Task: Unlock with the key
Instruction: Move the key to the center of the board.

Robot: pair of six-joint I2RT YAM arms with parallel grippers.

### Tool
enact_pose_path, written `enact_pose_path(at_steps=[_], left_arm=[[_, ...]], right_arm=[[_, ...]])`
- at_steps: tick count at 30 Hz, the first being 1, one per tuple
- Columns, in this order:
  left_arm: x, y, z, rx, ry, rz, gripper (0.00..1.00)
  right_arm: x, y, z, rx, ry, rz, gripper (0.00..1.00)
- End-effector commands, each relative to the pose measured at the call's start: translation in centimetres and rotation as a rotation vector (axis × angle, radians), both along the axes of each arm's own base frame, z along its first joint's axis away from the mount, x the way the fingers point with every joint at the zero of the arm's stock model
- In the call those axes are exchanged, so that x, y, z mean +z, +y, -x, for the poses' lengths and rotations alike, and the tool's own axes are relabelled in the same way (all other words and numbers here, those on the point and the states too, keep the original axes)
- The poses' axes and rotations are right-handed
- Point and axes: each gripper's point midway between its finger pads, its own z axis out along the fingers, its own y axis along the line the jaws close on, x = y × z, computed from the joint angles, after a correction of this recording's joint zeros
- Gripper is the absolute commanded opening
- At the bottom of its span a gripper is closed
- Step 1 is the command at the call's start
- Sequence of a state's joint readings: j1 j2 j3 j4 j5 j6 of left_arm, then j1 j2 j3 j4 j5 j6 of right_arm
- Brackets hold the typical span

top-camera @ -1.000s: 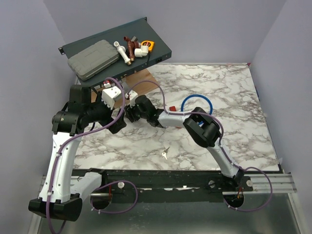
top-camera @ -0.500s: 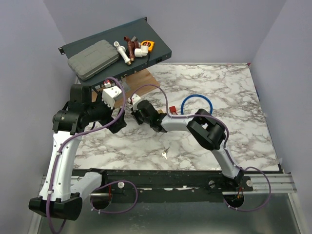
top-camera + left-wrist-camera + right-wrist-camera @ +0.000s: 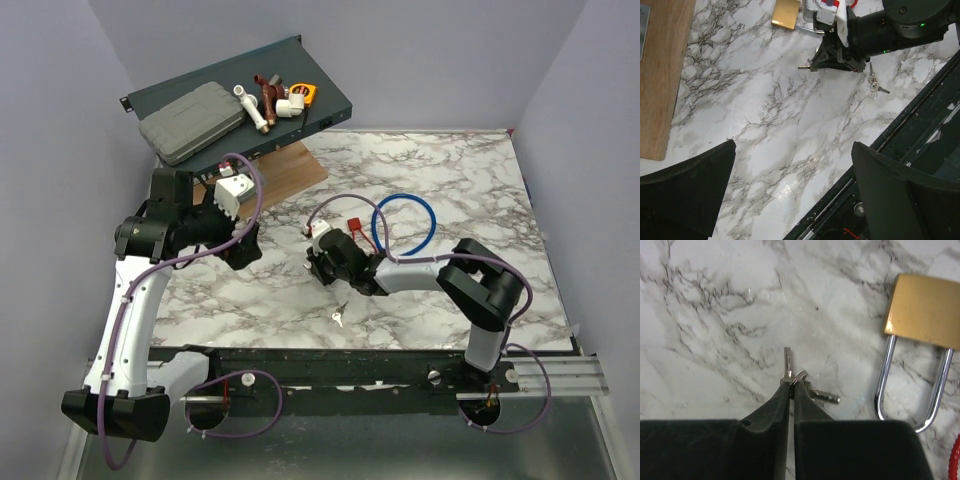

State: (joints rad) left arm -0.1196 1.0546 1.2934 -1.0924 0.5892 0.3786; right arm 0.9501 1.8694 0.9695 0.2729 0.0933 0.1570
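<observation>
My right gripper (image 3: 791, 385) is shut on the key (image 3: 787, 361), a thin silver key whose blade sticks out past the fingertips. A ring with a second small key (image 3: 823, 395) hangs from it. The brass padlock (image 3: 923, 310) lies flat on the marble to the right, its silver shackle (image 3: 910, 390) pointing toward me. In the left wrist view the right gripper (image 3: 816, 64) holds the key (image 3: 804, 66) low over the marble, with the padlock (image 3: 785, 14) just behind. My left gripper (image 3: 794, 145) hangs open over bare marble, nothing between its fingers.
Another small key (image 3: 339, 316) lies loose on the marble near the front edge. A blue cable loop (image 3: 404, 222) and a small red piece (image 3: 352, 225) lie behind the right arm. A wooden board (image 3: 662, 75) and a dark tray (image 3: 240, 105) of tools sit at the back left.
The right arm has swung from beside the left gripper toward the table's middle. Its jaws have closed on the key. The left arm barely shifted.
</observation>
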Motion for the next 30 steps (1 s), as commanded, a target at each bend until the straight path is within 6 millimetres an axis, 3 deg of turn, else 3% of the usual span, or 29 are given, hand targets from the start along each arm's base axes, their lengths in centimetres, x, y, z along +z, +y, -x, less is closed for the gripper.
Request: enact_pose_path(at_steps=[1,9,14,16,19,22,26,30], left_arm=[[0.0,-0.9,0.2,-0.058,-0.002,0.026,0.98],[-1.8,-2.2,0.2,-0.124,0.025,-0.02,0.99],[-2.6,-3.2,0.1,-0.162,0.052,-0.032,0.98],[-2.9,-3.6,0.0,-0.177,0.058,-0.04,0.98],[-3.3,-4.2,-0.1,-0.205,0.064,-0.054,0.98],[-3.8,-5.0,0.0,-0.236,0.07,-0.061,0.99],[-4.8,-5.8,-0.2,-0.27,0.098,-0.077,0.98],[-5.4,-6.5,-0.7,-0.294,0.116,-0.09,0.98]], right_arm=[[-1.1,-1.9,3.3,0.022,0.108,0.035,0.09],[3.0,-1.9,2.5,-0.037,0.08,-0.01,0.26],[6.3,-4.9,0.3,-0.227,0.004,-0.025,0.59],[6.8,-7.9,-1.0,-0.383,0.019,-0.022,0.67],[6.3,-14.0,-2.7,-0.654,0.111,-0.024,0.69],[4.9,-19.8,-2.7,-0.884,0.229,-0.02,0.69],[3.8,-25.2,-1.6,-1.086,0.29,0.012,0.69],[2.5,-29.0,-0.6,-1.245,0.341,0.032,0.69]])
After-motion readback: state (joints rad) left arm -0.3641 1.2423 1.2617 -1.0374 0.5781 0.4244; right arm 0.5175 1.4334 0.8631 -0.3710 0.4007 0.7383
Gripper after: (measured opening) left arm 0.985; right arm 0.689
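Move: The keys are pinched in the right fingertips, low on the board; their set-down spot lies about 2 cm back and 3 cm right of that hand, 1 cm down. From the hand the padlock is roughly 7 cm ahead and 6 cm right, the second keys 13 cm back and 8 cm right, the red seal 9 cm ahead and 14 cm right. The held keys are some 13 cm right, 5 cm ahead and 24 cm below the left hand. Ease the right hand the last 3 cm back and to the right with the keys, open its fingers to let them go, then lift about 7 cm and sweep right to over the blue hose's coupling, sinking a little at the end as the wrist turns some 60 degrees clockwise. Meanwhile bring the left gripper right and down towards the keys, still wide open. ##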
